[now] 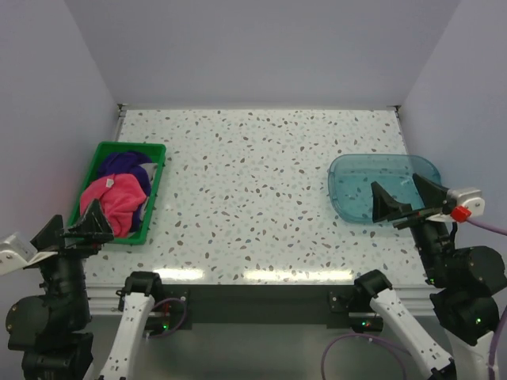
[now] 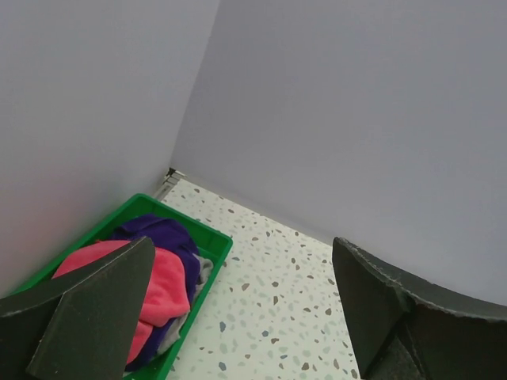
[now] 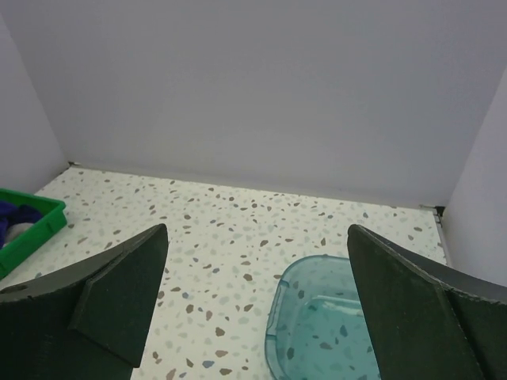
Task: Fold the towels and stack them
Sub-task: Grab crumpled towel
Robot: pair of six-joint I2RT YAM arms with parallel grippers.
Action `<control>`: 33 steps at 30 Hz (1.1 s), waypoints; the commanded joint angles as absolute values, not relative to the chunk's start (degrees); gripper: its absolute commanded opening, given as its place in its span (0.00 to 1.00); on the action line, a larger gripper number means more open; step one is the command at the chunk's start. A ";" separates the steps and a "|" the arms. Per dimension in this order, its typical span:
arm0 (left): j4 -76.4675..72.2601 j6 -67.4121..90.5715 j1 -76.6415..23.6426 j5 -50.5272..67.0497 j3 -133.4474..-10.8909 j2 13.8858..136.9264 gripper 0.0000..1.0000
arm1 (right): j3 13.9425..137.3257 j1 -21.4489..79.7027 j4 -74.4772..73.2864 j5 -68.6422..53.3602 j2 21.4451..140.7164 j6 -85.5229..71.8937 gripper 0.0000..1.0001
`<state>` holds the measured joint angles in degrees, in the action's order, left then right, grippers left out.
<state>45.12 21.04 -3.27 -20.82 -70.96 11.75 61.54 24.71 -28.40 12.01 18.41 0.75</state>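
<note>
The towels lie crumpled in a heap inside a green bin at the table's left. A hot pink towel is on top at the near end, a dark purple towel lies behind it, and a bit of pale grey towel shows at the bin's right wall. My left gripper hovers open and empty over the bin's near end. The right gripper hangs open and empty above a teal tray. In the left wrist view the pink towel sits just past the left gripper's left finger.
A translucent teal tray with nothing in it stands at the right of the speckled table; the right wrist view shows the tray's rim below the right gripper. Pale walls close off the back and both sides.
</note>
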 commanded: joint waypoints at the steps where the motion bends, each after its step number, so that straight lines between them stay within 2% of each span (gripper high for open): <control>1: 43.95 23.64 -2.81 -20.30 -68.47 12.31 1.00 | 59.86 24.79 -25.58 11.78 19.42 -3.33 0.99; 6: 42.89 27.15 -2.81 -20.13 -62.33 13.44 1.00 | 55.39 24.79 -25.13 12.48 20.65 -8.25 0.99; 11: 42.80 29.96 -2.81 -18.81 -56.35 21.87 1.00 | 53.53 24.79 -27.16 12.83 25.65 -10.63 0.99; 18: 38.24 32.69 -2.81 -15.03 -51.77 44.71 1.00 | 51.94 24.87 -29.35 7.83 37.07 -11.60 0.99; 22: 35.16 31.82 -2.37 -23.34 -54.05 58.58 1.00 | 51.59 24.87 -29.80 3.97 44.02 -11.16 0.99; 24: 34.11 29.71 -0.02 -26.36 -55.72 64.04 1.00 | 49.85 24.79 -28.05 0.19 44.82 -11.25 0.99; 27: 31.82 28.57 8.84 -26.28 -56.34 69.23 1.00 | 48.43 25.22 -25.23 -3.33 45.26 -11.78 0.99; 33: 29.62 29.44 14.33 -24.08 -56.69 77.15 0.97 | 48.08 27.07 -24.61 -1.59 46.14 -10.37 0.99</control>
<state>33.36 29.39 13.58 -23.14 -54.22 75.09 47.86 26.35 -27.70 -0.73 46.11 -10.90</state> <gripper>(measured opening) 0.971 0.986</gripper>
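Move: The pink crumpled towel lies in the green bin about 25 cm ahead of the left gripper, 6 cm to its left and some 37 cm below. The purple towel is roughly 11 cm farther out than the pink one, in the same bin, whose middle is about 29 cm ahead and 7 cm left of the gripper. From the right gripper the pink towel is some 17 cm ahead, 66 cm left and 38 cm below. Bring the left gripper down and forward over the green bin's rim, sinking some 30 cm, tipping the fingers steeply down about 65 degrees, then swing left and turn counter-clockwise above the pink towel, fingers staying wide open and short of the cloth. Meanwhile lower the open right gripper about 20 cm, bringing it left and forward and tipping it down over bare table beside the teal bin. ##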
